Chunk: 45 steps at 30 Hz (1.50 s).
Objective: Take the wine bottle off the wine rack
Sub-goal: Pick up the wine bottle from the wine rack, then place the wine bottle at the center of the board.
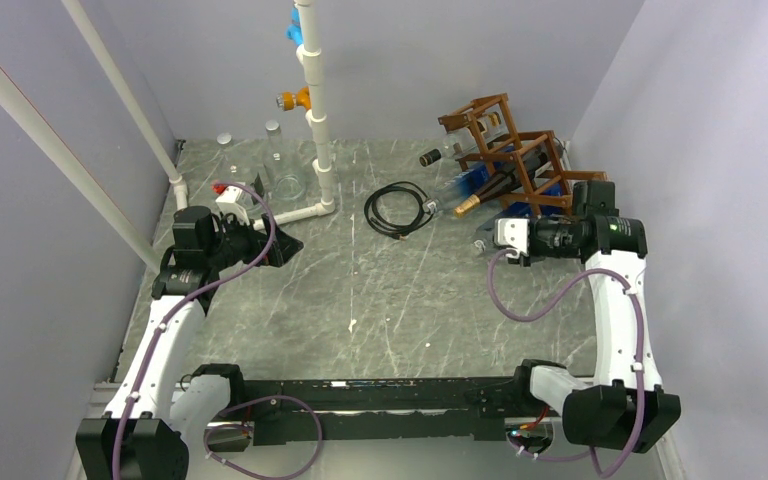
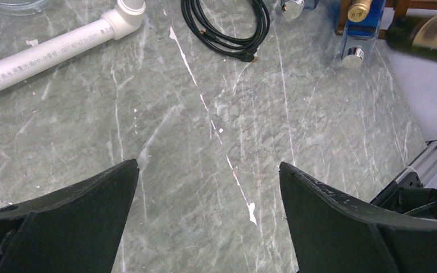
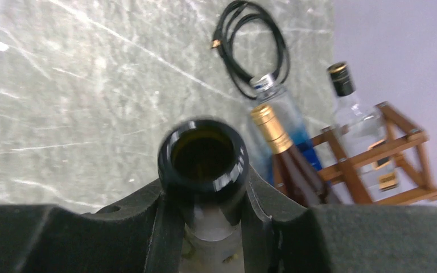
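Note:
My right gripper (image 3: 205, 183) is shut on the neck of a dark wine bottle (image 3: 203, 156), just behind its open mouth. The bottle's body is hidden under the wrist. In the top view this gripper (image 1: 490, 242) hangs just in front of the reddish-brown wine rack (image 1: 520, 150), near its lower left corner. The rack (image 3: 375, 159) holds a gold-capped brown bottle (image 3: 276, 139), a clear bottle with blue liquid (image 3: 281, 105) and a clear black-capped bottle (image 3: 350, 102). My left gripper (image 1: 285, 246) is open over bare table at the left (image 2: 207, 170), with nothing between its fingers.
A coiled black cable (image 1: 398, 208) lies on the marble table (image 1: 380, 300) left of the rack. A white pipe stand (image 1: 315, 110) rises at the back middle, with a glass jar (image 1: 285, 182) beside it. Grey walls close in on both sides.

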Available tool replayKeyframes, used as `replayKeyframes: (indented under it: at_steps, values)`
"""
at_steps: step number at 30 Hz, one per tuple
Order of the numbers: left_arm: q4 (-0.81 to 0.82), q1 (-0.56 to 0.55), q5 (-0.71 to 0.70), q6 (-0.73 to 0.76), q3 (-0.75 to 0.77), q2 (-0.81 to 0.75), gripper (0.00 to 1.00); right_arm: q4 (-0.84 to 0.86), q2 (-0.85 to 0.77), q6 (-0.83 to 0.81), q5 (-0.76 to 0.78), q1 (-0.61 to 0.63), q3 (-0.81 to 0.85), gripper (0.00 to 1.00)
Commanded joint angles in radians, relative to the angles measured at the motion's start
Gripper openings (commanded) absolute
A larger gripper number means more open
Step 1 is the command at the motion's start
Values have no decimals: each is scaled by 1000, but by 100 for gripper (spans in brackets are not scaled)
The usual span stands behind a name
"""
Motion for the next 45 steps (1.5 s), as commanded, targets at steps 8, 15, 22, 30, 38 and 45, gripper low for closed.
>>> replayKeyframes:
  at_steps: [8, 15, 22, 30, 38, 45]
  values:
    - [24, 7, 28, 12, 2, -4, 99, -127, -31, 76, -97, -71, 5, 0]
    - [22, 7, 28, 12, 2, -4, 100, -151, -38, 70, -154, -89, -20, 0]
    - [29, 7, 46, 10, 1, -3, 99, -154, -51, 107, -211, -91, -52, 0]
    - [68, 7, 115, -2, -9, -3, 99, -192, -31, 126, -338, -91, -68, 0]
    - [172, -24, 241, -41, -47, -18, 100, -229, 33, 117, -461, -88, -70, 0]
    - [178, -107, 199, -36, -46, -34, 99, -189, 67, 177, -533, -64, -71, 0]
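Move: The right hand already grips the wine bottle by its neck, the base slanting forward and right towards the rack. The open table it moves over lies about 4 cm back, 3 cm left and 24 cm below. The rack's middle is some 16 cm ahead and 6 cm right, the lower blue bottle's cap 7 cm ahead and 1 cm left, and the gold cap about 11 cm ahead and 6 cm left. From the left hand that open spot is about 34 cm right, 2 cm back and 19 cm below. Still pinching the wine bottle's neck, the right hand jerks back about 3 cm, sinking slightly, away from the rack. It then eases farther back and about 4 cm left, rising slightly, while the wrist rolls its left side up and turns some 35 degrees overall to bring the bottle upright. Late on, the open, empty left hand drifts about 4 cm right and a little back, turning clockwise. ##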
